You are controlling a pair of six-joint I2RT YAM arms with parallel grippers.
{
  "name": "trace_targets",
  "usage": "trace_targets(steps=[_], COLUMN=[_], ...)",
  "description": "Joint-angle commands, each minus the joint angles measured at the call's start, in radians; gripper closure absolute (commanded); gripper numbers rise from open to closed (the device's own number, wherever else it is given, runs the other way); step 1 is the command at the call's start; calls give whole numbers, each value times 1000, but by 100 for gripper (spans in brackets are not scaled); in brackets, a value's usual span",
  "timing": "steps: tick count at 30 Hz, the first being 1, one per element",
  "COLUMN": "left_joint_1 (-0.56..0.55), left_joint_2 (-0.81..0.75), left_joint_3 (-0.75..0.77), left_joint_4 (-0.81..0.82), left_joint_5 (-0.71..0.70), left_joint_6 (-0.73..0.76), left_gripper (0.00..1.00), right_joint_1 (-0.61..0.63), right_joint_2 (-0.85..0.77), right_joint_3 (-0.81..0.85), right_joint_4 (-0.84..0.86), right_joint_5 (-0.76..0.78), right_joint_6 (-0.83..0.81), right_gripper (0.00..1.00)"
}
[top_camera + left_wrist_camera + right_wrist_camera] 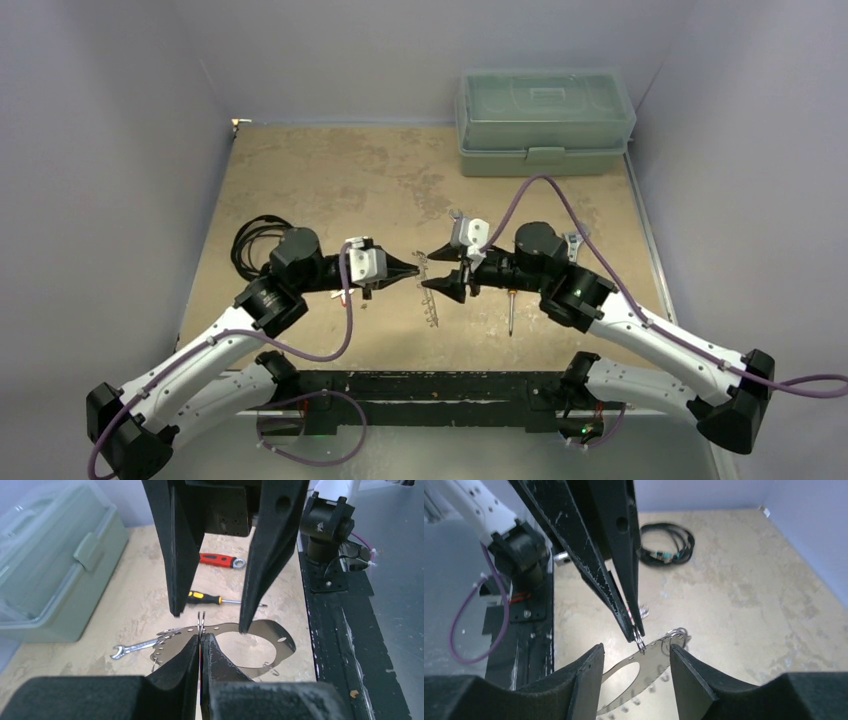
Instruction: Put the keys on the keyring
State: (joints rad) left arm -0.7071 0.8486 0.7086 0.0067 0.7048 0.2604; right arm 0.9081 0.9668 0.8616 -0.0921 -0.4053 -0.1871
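Note:
The keyring [272, 645] is a thin shiny oval plate with small holes. It stands on edge between the two grippers [430, 300], with several tiny keys [676, 636] along its rim. My left gripper [200, 636] is shut on a small silvery key [200, 621], whose tip sits at a hole in the keyring's top edge [640, 645]. My right gripper [636, 648] faces it, open, one finger on each side of the held key and touching nothing. I cannot tell whether the keyring's lower edge rests on the table.
A silver spanner [132, 648], a yellow-handled screwdriver [205, 598] and a red-handled tool [220, 560] lie on the table under the right arm. A coiled black cable [250, 245] lies at the left. A green toolbox [545, 120] stands at the back right.

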Motion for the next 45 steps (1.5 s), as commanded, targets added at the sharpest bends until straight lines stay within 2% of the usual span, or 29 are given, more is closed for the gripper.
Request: trace_targets(steps=[1,5,12,16,25,31,38,45], left_joint_1=[7,6,13,21,24,24,26,32], left_joint_2=[-77,-117,-144,-145,-138,-114,-86,-90], left_joint_3=[-64,-118,-172,-205,-218,-216,-199,-199], left_joint_4=[273,429,642,783,857,850,773,786], left_joint_5=[-19,-4,2,9,39,84,107,101], left_joint_6=[-115,-203,-347,-438,-493,-500,-456,-464], left_gripper=[100,100,100,100,100,100,100,100], right_joint_1=[5,5,4,5,5,5,5,5], right_joint_2=[-113,-175,-221,-207,-139,-102,-76,-147], right_joint_3=[-46,-104,-142,-133,-109,-86,-14,-59], right_joint_4=[225,293,364,367,419,462,392,333], right_joint_5=[34,19,-66,-95,-126,-155,-182,-134], right_joint_6=[74,100,149,154,167,181,166,118], right_gripper=[46,48,64,66,72,72,71,69])
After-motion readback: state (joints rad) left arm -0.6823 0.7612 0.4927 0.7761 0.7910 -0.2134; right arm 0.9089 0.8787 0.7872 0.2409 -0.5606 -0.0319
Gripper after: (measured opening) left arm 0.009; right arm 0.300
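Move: The small metal clip on the keyring plate is already pinched at the left fingertips, about 1 cm to the right of that hand. The plate's middle hangs some 3 cm back, 2 cm right and 3 cm lower. From the open right hand, the clip lies about 4 cm left, 1 cm ahead and level; the screwdriver is 18 cm right, 2 cm ahead, and the wrench 7 cm left, 19 cm ahead, both 26 cm below. The keyring plate stays clipped in the shut left fingers as that hand lifts it about 8 cm, easing down slightly at the end, and draws back some 4 cm, its fingertips tilting up. The right hand rises and draws back alongside, swings briefly right, then left towards the clip, tilting up some 20 degrees while its fingers half close without gripping. ##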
